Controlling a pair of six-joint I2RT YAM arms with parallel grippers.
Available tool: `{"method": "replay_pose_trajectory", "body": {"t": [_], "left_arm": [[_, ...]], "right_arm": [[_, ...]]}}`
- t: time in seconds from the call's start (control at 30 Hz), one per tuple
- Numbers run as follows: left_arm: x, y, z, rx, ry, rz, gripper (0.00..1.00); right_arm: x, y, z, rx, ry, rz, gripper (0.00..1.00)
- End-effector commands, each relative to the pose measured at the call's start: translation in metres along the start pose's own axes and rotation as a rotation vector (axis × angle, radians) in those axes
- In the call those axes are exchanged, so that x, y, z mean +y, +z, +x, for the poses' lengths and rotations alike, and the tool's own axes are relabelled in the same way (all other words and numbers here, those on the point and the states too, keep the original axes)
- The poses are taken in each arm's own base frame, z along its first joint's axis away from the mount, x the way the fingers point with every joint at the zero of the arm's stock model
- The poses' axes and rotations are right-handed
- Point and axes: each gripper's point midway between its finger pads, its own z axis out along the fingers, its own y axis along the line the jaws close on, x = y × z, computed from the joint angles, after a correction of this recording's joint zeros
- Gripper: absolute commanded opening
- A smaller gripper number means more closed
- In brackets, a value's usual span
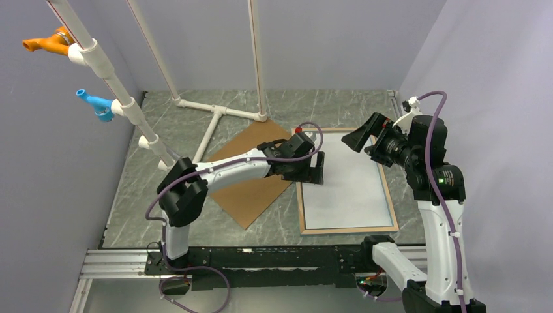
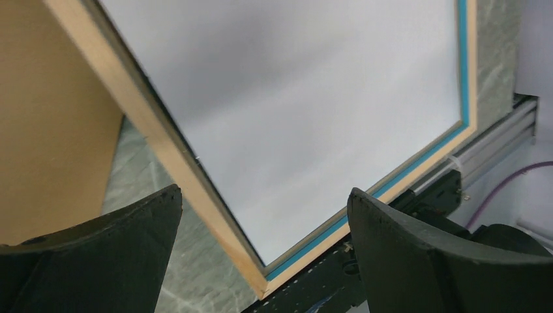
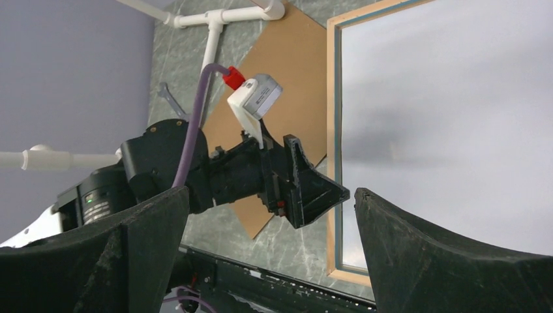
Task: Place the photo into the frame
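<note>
The frame lies flat on the table at centre right, its light wood rim up with a blue inner edge. Inside it lies the photo, plain white back up, filling the opening. My left gripper hovers over the frame's left rim, open and holding nothing. My right gripper is raised over the frame's far right corner, open and empty. In the right wrist view the left gripper shows beside the frame and photo.
A brown backing board lies left of the frame, under the left arm. White PVC pipes stand at the back, with blue and orange fittings on the left pipe. A metal rail runs along the near edge.
</note>
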Motion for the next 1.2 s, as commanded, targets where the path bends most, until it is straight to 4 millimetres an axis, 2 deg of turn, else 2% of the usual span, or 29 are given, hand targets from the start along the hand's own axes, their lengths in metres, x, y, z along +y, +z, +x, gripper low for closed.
{"method": "replay_pose_trajectory", "body": {"t": [0.0, 0.17, 0.3, 0.43, 0.53, 0.7, 0.9, 1.1, 1.17], "left_arm": [[0.008, -0.043, -0.023, -0.115, 0.059, -0.131, 0.99], [0.023, -0.086, -0.039, -0.246, 0.105, -0.260, 0.99], [0.042, -0.121, -0.041, -0.328, 0.127, -0.358, 0.99], [0.067, -0.151, -0.029, -0.356, 0.119, -0.440, 0.99], [0.087, -0.165, -0.013, -0.336, 0.112, -0.486, 0.99], [0.119, -0.173, 0.024, -0.262, 0.089, -0.538, 0.99], [0.148, -0.169, 0.072, -0.151, 0.052, -0.547, 0.99], [0.165, -0.158, 0.115, -0.084, -0.027, -0.481, 0.99], [0.163, -0.153, 0.124, -0.077, -0.051, -0.428, 1.00]], "right_arm": [[0.009, -0.004, -0.008, -0.038, -0.004, -0.039, 0.99], [0.008, -0.003, -0.007, -0.037, -0.003, -0.039, 0.99], [0.007, 0.001, -0.004, -0.026, 0.004, -0.047, 0.99], [0.005, 0.009, 0.003, 0.007, 0.019, -0.060, 1.00], [0.001, 0.018, 0.010, 0.036, 0.030, -0.063, 1.00], [-0.004, 0.036, 0.029, 0.109, 0.073, -0.105, 0.99], [-0.015, 0.062, 0.051, 0.213, 0.090, -0.100, 0.99], [-0.015, 0.096, 0.083, 0.315, 0.046, -0.072, 0.99], [-0.011, 0.112, 0.100, 0.374, -0.005, -0.046, 0.99]]}}
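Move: The brown board's middle lies about 23 cm left of the open left hand, 2 cm ahead and 6 cm below; the frame with the photo in it is centred about 9 cm to this hand's right, level with it and 6 cm below. From the open right hand the board is some 33 cm left, 3 cm ahead and 28 cm down, with the frame's middle straight below, about 28 cm down. Left hand arcs up and down, 25 cm left, towards the board's near corner; right sinks about 11 cm. ##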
